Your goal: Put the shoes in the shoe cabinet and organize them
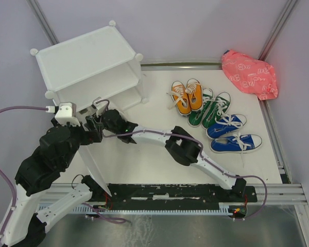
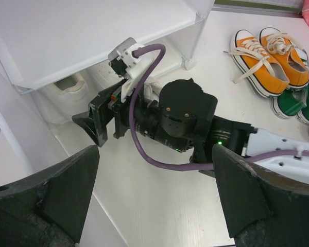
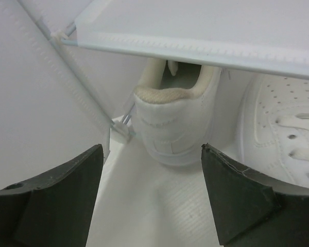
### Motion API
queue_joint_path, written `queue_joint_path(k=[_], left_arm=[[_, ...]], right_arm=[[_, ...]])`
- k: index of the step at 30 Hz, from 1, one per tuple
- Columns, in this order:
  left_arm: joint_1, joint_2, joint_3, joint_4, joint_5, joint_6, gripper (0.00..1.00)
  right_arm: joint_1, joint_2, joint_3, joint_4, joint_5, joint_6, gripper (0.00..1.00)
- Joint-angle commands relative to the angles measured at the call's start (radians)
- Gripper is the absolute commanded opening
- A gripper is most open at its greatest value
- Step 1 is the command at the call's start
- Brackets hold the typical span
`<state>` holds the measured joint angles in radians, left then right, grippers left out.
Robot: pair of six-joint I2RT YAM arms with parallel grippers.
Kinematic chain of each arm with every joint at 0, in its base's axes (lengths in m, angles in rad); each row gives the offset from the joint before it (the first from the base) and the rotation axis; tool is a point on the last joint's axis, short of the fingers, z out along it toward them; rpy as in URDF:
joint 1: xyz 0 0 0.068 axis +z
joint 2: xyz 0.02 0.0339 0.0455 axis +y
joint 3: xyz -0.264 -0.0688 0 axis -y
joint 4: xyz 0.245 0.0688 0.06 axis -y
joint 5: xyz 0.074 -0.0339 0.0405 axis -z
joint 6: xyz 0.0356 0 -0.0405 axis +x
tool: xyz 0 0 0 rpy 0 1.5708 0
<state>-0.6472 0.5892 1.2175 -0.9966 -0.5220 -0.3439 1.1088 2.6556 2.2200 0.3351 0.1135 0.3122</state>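
Note:
The white shoe cabinet point(image 1: 87, 56) stands at the back left. In its lower compartment sits a white pair: one shoe point(image 3: 172, 123) heel-first to my right wrist camera, its mate point(image 3: 283, 134) to the right. My right gripper point(image 3: 151, 150) is open at the compartment's mouth, just short of that heel and holding nothing. In the overhead view it point(image 1: 94, 123) reaches under the inner shelf point(image 3: 195, 31). My left gripper point(image 2: 155, 152) hovers open and empty above and to the left of the right wrist. On the table to the right lie the orange point(image 1: 188, 96), green point(image 1: 211, 109) and blue point(image 1: 232, 135) pairs.
A pink patterned bag point(image 1: 250, 74) lies at the back right corner. The right arm point(image 1: 190, 149) stretches diagonally across the table from its base. A purple cable point(image 2: 144, 139) loops off the right wrist. Metal frame rails point(image 1: 278, 134) border the table's right side.

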Motion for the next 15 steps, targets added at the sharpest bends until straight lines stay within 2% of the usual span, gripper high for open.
queue_joint_path(k=[1, 4, 6, 8, 9, 15], left_arm=[[0.003, -0.005, -0.023, -0.03, 0.009, -0.033, 0.96], [0.003, -0.011, -0.015, -0.032, 0.016, -0.038, 0.96], [0.003, -0.019, -0.009, -0.036, 0.015, -0.045, 0.96], [0.002, -0.026, -0.007, -0.041, 0.013, -0.051, 0.96], [0.002, -0.029, -0.007, -0.042, 0.01, -0.053, 0.96], [0.002, -0.026, -0.009, -0.052, 0.006, -0.058, 0.96]], right_arm=[[-0.003, -0.212, -0.108, -0.012, 0.0, -0.017, 0.83], [-0.004, -0.217, -0.089, -0.091, -0.027, -0.017, 0.66], [-0.003, -0.186, -0.045, -0.138, -0.055, -0.011, 0.44], [-0.004, -0.137, 0.013, -0.178, -0.081, 0.0, 0.27], [-0.004, -0.104, 0.055, -0.198, -0.091, 0.006, 0.22], [-0.002, -0.034, 0.097, -0.242, -0.108, 0.027, 0.14]])
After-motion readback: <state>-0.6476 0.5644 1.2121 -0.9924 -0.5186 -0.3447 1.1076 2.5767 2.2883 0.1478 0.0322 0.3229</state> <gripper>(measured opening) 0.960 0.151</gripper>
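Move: Ahead of the right hand, the nearer white shoe sits heel-out in the cabinet's lower bay, its middle some 14 cm forward, 9 cm left and 2 cm lower. The second white shoe is about 15 cm forward, 2 cm to the hand's right and level with it. The shelf board's middle lies roughly 14 cm forward, 5 cm left and 10 cm up. From the left hand, that nearer shoe is about 30 cm forward, 13 cm left and 23 cm down. Rising about 5.5 cm in front of the lower bay, then starting to dip by a centimetre, the empty right hand brings its wide-open fingers almost shut on nothing, short of the nearer shoe's heel. It eases back some 1.5 cm and swings briefly right and back, the wrist turning slightly counter-clockwise. ##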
